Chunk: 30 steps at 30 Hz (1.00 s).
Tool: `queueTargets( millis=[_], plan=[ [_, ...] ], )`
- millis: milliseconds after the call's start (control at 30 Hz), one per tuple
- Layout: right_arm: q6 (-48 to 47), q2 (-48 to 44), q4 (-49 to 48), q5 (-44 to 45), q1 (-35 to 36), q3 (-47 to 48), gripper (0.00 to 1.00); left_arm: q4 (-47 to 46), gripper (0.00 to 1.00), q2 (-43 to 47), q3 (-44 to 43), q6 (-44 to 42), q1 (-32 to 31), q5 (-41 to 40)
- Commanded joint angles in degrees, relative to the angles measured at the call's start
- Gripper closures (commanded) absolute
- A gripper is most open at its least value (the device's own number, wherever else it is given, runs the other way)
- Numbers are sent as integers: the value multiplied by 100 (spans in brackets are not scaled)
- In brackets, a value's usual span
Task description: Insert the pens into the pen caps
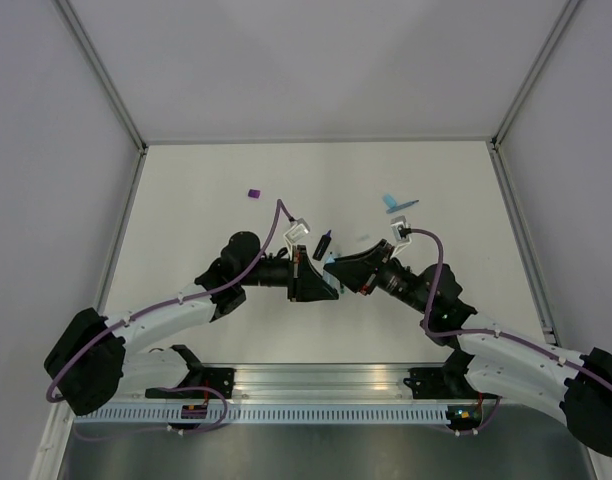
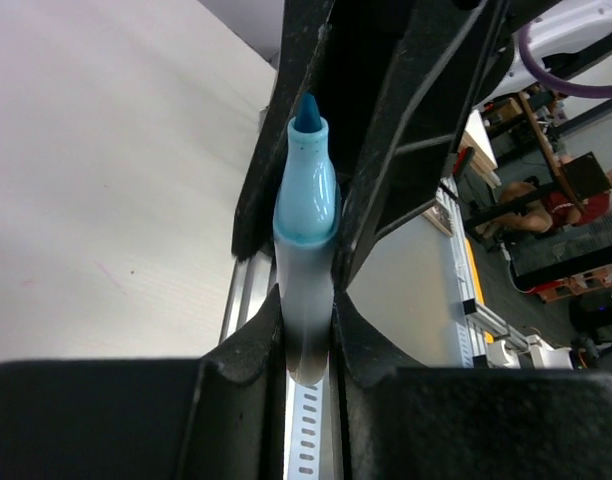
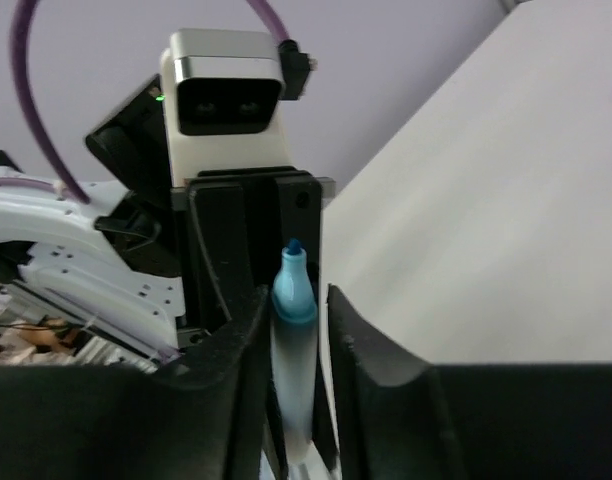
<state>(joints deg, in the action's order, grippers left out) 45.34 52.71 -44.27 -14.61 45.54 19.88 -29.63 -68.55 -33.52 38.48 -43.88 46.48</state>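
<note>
A chunky light-blue highlighter [image 2: 306,200] stands uncapped between both grippers at mid-table. My left gripper [image 2: 308,310] is shut on its pale barrel. My right gripper [image 3: 296,295] meets it head-on, its jaws open around the same highlighter [image 3: 293,290], with a gap on one side. In the top view the two grippers [image 1: 324,275] [image 1: 332,264] almost touch. A stubby black marker with a purple end [image 1: 323,245] lies just beyond them. A purple cap [image 1: 254,193] sits at the far left. A light-blue cap [image 1: 389,201] lies beside a thin blue pen [image 1: 406,204] at the far right.
The white table [image 1: 186,230] is fenced by grey walls on three sides. A slotted metal rail [image 1: 316,410] with both arm bases runs along the near edge.
</note>
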Motion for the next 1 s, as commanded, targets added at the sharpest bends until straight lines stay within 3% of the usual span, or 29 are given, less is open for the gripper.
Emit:
queueTargets(
  millis=[0,33,200,300,433,467,567,633,800,833,900,967],
  plan=[
    [-429,-261,725,643,-45,200,64,334,98,272,-278,-446,28,-376],
    [-543,-278,823,652,-45,235,57,352,98,264,-287,-455,20,-394],
    [-878,-594,1935,1108,-45,700,51,782,98,202,-269,-823,28,-718],
    [-1036,-674,2963,2126,-45,1148,50,1335,98,149,-278,-1166,46,-1158],
    [-1097,-271,4355,4322,-63,1992,51,1293,98,202,-68,-1325,72,-1562],
    [-1272,43,4461,5083,-124,2342,51,1293,98,246,-41,-1369,72,-1606],
    [-1791,921,4980,5966,-447,3195,51,1232,98,272,82,-1387,64,-1668],
    [-2282,1389,5314,5874,-773,3896,52,1153,98,255,126,-1352,72,-1599],
    [-3653,2761,5631,4314,-1890,5094,52,1126,98,429,179,-1255,72,-1747],
    [-4308,3076,5692,4117,-1987,5427,52,1074,98,500,275,-1238,72,-1895],
    [-4481,3376,6078,4115,-2241,5797,52,1021,98,685,389,-1211,72,-2046],
    [-4745,3781,6472,3416,-2583,6237,52,1012,98,957,504,-1211,72,-2257]
  ],
)
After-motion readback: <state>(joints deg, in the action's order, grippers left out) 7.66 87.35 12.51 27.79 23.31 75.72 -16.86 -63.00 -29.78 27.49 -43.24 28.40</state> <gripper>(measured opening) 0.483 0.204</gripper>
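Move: The light-blue cap, probably what the right hand heads for, lies about 35 cm ahead, 17 cm to its right and 25 cm below. The blue pen touches it, some 2 cm nearer the base and 4 cm farther right. From the left hand, holding the white-and-blue marker, that cap is roughly 40 cm ahead, 17 cm right and 21 cm down; the green pen is 16 cm ahead and 3 cm right, the black pen 24 cm ahead and 2 cm left. The right fingers open wider and come free of the white-and-blue marker, which the left fingers still grip. The right hand sweeps about 30 cm forward and right towards the light-blue cap, fast and nearly level, swinging clockwise until its fingers point forward and somewhat down. The left hand sinks about 5 cm while easing forward, then a little left, turning some 20 degrees. ##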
